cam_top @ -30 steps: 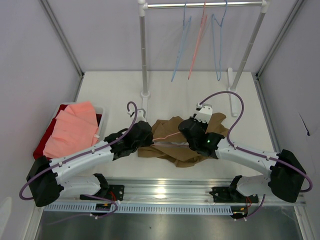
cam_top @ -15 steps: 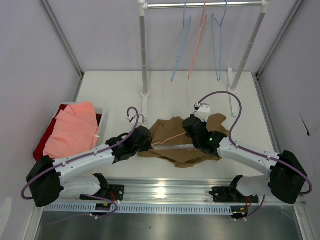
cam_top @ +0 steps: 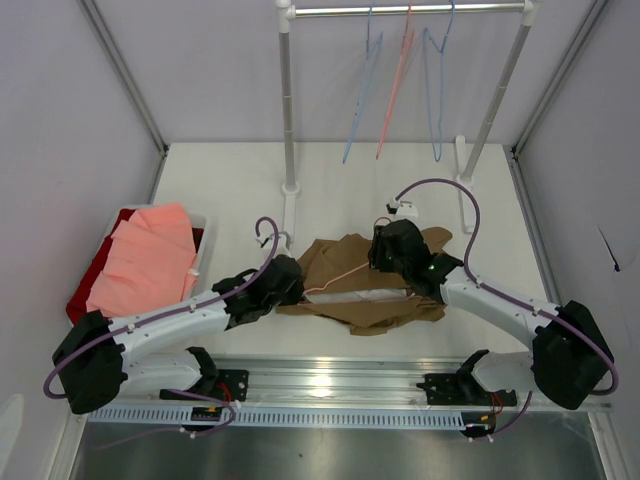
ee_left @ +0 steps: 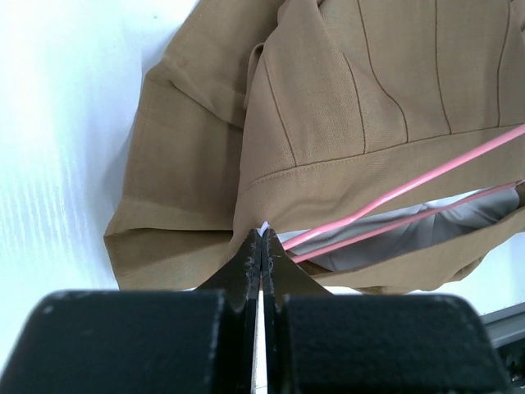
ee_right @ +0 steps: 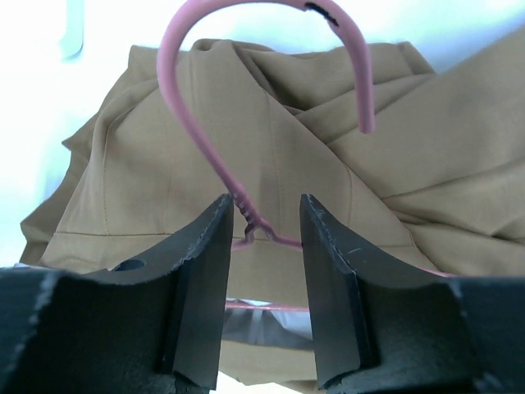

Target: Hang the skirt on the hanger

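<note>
The tan-brown skirt (cam_top: 350, 295) lies crumpled on the table between my arms, its white lining (ee_left: 426, 230) showing at the waist opening. The thin pink hanger (cam_top: 338, 275) lies partly inside the waist, and its wires (ee_left: 410, 185) run out of the opening. My left gripper (cam_top: 296, 284) is shut on the waistband corner (ee_left: 262, 234) of the skirt (ee_left: 344, 98). My right gripper (ee_right: 262, 215) stands open over the skirt (ee_right: 271, 139), with the hanger's twisted neck (ee_right: 246, 215) between its fingers. The hook (ee_right: 205, 49) curves up beyond them.
A clothes rail (cam_top: 410, 10) on two white posts stands at the back, with two blue hangers (cam_top: 437, 90) and a pink one (cam_top: 395, 90) hanging from it. At the left, a bin (cam_top: 198, 245) holds a salmon-pink folded garment (cam_top: 145, 260) and red cloth (cam_top: 85, 290).
My right gripper has opened and released the hanger's neck, moving a little lower. My left gripper stayed shut on the skirt and shifted slightly down.
</note>
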You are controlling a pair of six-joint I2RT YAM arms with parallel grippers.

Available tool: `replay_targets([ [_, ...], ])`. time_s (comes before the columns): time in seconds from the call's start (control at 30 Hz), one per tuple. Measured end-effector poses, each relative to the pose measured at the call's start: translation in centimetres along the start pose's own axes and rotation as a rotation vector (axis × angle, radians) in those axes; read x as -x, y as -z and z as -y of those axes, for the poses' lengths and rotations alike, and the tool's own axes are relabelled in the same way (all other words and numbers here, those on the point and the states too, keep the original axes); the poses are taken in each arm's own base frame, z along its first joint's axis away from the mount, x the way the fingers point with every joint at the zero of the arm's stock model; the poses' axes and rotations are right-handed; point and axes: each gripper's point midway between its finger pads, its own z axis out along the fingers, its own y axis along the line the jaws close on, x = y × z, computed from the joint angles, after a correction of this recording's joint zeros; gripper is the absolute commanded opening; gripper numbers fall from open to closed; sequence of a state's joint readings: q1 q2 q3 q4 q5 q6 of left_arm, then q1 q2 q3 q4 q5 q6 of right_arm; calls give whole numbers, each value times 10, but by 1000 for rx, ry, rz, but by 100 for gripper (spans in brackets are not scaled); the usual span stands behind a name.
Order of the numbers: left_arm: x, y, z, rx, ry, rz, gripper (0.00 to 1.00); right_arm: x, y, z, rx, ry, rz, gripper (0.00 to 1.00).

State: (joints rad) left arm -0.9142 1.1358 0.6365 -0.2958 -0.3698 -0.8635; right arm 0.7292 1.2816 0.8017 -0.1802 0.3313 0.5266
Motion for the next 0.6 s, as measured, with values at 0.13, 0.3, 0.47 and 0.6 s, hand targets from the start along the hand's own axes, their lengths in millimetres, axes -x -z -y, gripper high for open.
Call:
replay_targets([
  [0.13,-2,0,1,-6,-1,-6,0,-4,-4,-4,56,31,-38,34],
  [0.3,-2,0,2,-13,-2,-8,0,-7,-6,-11,118,72,-76,6],
  [0.47,0,-1,5,-24,-1,0,0,-8,-5,-14,142,87,-92,0],
  [0.6,-1,-1,4,-22,-2,-1,0,-6,-3,-12,131,84,-81,0],
])
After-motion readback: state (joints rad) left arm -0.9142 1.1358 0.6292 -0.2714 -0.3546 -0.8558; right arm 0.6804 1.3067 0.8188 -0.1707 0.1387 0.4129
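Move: Between the right hand's open fingers, the pink hanger's neck lies about 1 cm left of and 1 cm below the hand point, neither ahead nor behind. Its hook rises about 5 cm ahead, level sideways and some 2 cm higher. The skirt's waist opening lies roughly 8 cm back, 3 cm left and 7 cm down. From the left hand, the neck is about 7 cm ahead, 15 cm right and 3 cm up. Easing left by about 1.5 cm and turning some 10 degrees counter-clockwise, the right hand brings its open fingers onto the hanger's neck and shuts them, pinching it just under the hook. The left hand stays almost in place, its fingers still shut by the hanger's left shoulder at the skirt's waistband. ##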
